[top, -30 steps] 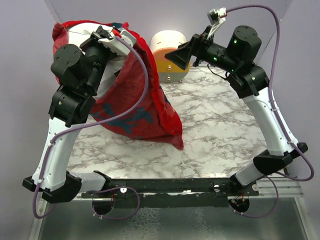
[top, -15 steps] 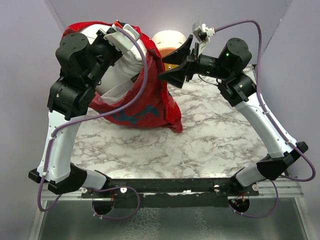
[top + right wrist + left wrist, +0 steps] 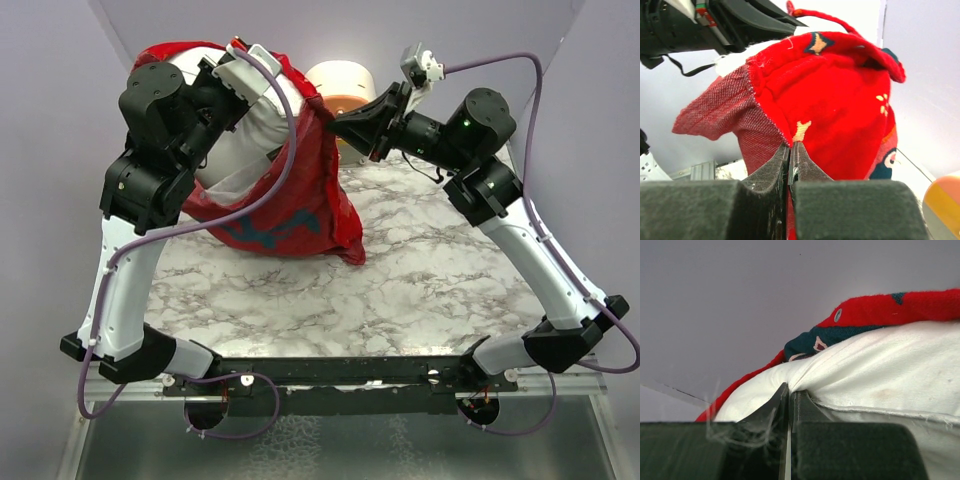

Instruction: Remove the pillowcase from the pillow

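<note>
The red pillowcase (image 3: 300,190) hangs at the back left of the marble table (image 3: 420,270), its lower end resting on the top. The white pillow (image 3: 245,135) shows through its open mouth. My left gripper (image 3: 262,75) is raised and shut on a pinch of the white pillow (image 3: 880,375), with pillowcase (image 3: 890,310) cloth bunched beyond it. My right gripper (image 3: 335,122) comes in from the right and is shut on the pillowcase's hemmed edge (image 3: 785,140), red fabric (image 3: 840,110) filling that view.
A cream-and-orange cylinder (image 3: 345,88) stands at the back, just behind the right gripper. Purple cables (image 3: 285,150) loop from both wrists. Grey walls (image 3: 600,120) close in the left, back and right sides.
The right gripper, wide open a second ago, moved left to the pillowcase's edge and closed on it. The left arm lowered the pillow a little and shifted it sideways, keeping its hold.
</note>
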Tool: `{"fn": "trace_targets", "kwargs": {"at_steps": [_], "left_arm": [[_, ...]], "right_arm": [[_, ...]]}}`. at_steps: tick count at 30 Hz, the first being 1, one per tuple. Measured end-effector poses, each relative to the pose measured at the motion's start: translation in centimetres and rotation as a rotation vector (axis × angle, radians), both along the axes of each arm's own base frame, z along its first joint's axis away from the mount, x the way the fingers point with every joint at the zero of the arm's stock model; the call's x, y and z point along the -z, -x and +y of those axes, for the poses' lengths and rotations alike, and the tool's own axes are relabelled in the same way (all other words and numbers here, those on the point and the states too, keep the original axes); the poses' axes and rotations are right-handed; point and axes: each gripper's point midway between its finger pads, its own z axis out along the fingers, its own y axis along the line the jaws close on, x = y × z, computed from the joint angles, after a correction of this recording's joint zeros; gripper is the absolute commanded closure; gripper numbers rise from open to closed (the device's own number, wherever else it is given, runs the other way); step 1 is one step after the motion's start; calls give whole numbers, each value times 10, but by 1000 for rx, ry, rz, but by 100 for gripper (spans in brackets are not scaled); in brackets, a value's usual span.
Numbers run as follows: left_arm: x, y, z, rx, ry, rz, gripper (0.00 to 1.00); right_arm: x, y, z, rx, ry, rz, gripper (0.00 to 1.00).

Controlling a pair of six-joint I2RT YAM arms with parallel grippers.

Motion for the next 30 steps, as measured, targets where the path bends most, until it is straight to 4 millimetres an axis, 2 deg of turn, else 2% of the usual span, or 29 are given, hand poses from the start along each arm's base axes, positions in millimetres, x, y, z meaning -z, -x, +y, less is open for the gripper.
{"fn": "trace_targets", "kwargs": {"at_steps": [4,9,12,19,22,23,24,25,27,28,29,30], "left_arm": [[0,4,2,0,-1,-2,100],[-2,7,4,0,1,-8,100],[-2,7,4,0,1,-8,100],[-5,11,6,1,9,-13,100],[-5,13,6,4,17,-8,100],[-4,14,5,7,20,-5,100],[-4,14,4,11,25,-2,100],[-3,14,4,14,29,1,100],[-3,15,3,17,46,10,100],[-2,15,2,17,55,14,100],[-2,15,2,19,65,20,100],[-1,16,1,23,74,26,100]], "right_arm": [[2,-8,-8,74,-9,14,99],[24,-23,-15,171,11,64,99],[56,-31,-23,227,48,119,99],[164,-61,-47,361,180,314,99],[202,-65,-51,381,243,386,97],[209,-66,-51,381,261,403,88],[213,-67,-51,382,272,414,70],[216,-66,-50,381,287,426,47],[211,-65,-52,384,307,421,29],[201,-65,-55,392,308,410,22],[190,-64,-56,394,303,395,18],[168,-62,-59,396,284,367,16]]}}
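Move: My right hand already has the pillowcase's edge pinched. From it, the pillow's middle is about 18 cm left, straight level fore and aft and some 12 cm lower, while the case's drooping corner hangs around 35 cm below, 3 cm right and no farther out. The toy cabinet stands about 28 cm ahead, 4 cm left, 40 cm down. From my left hand, the pinched edge is roughly 20 cm right, 7 cm back, 5 cm lower. I drag the pinched pillowcase edge down beside the pillow's right side with my right hand, about 20 cm, also drifting some 6 cm forward and 5 cm right, away from the pillow, while the wrist turns clockwise and the fingers tip downward. At the bottom I open those fingers, let go and rise again about 4 cm. My left hand keeps its pinch on the pillow and holds it up almost in place. ##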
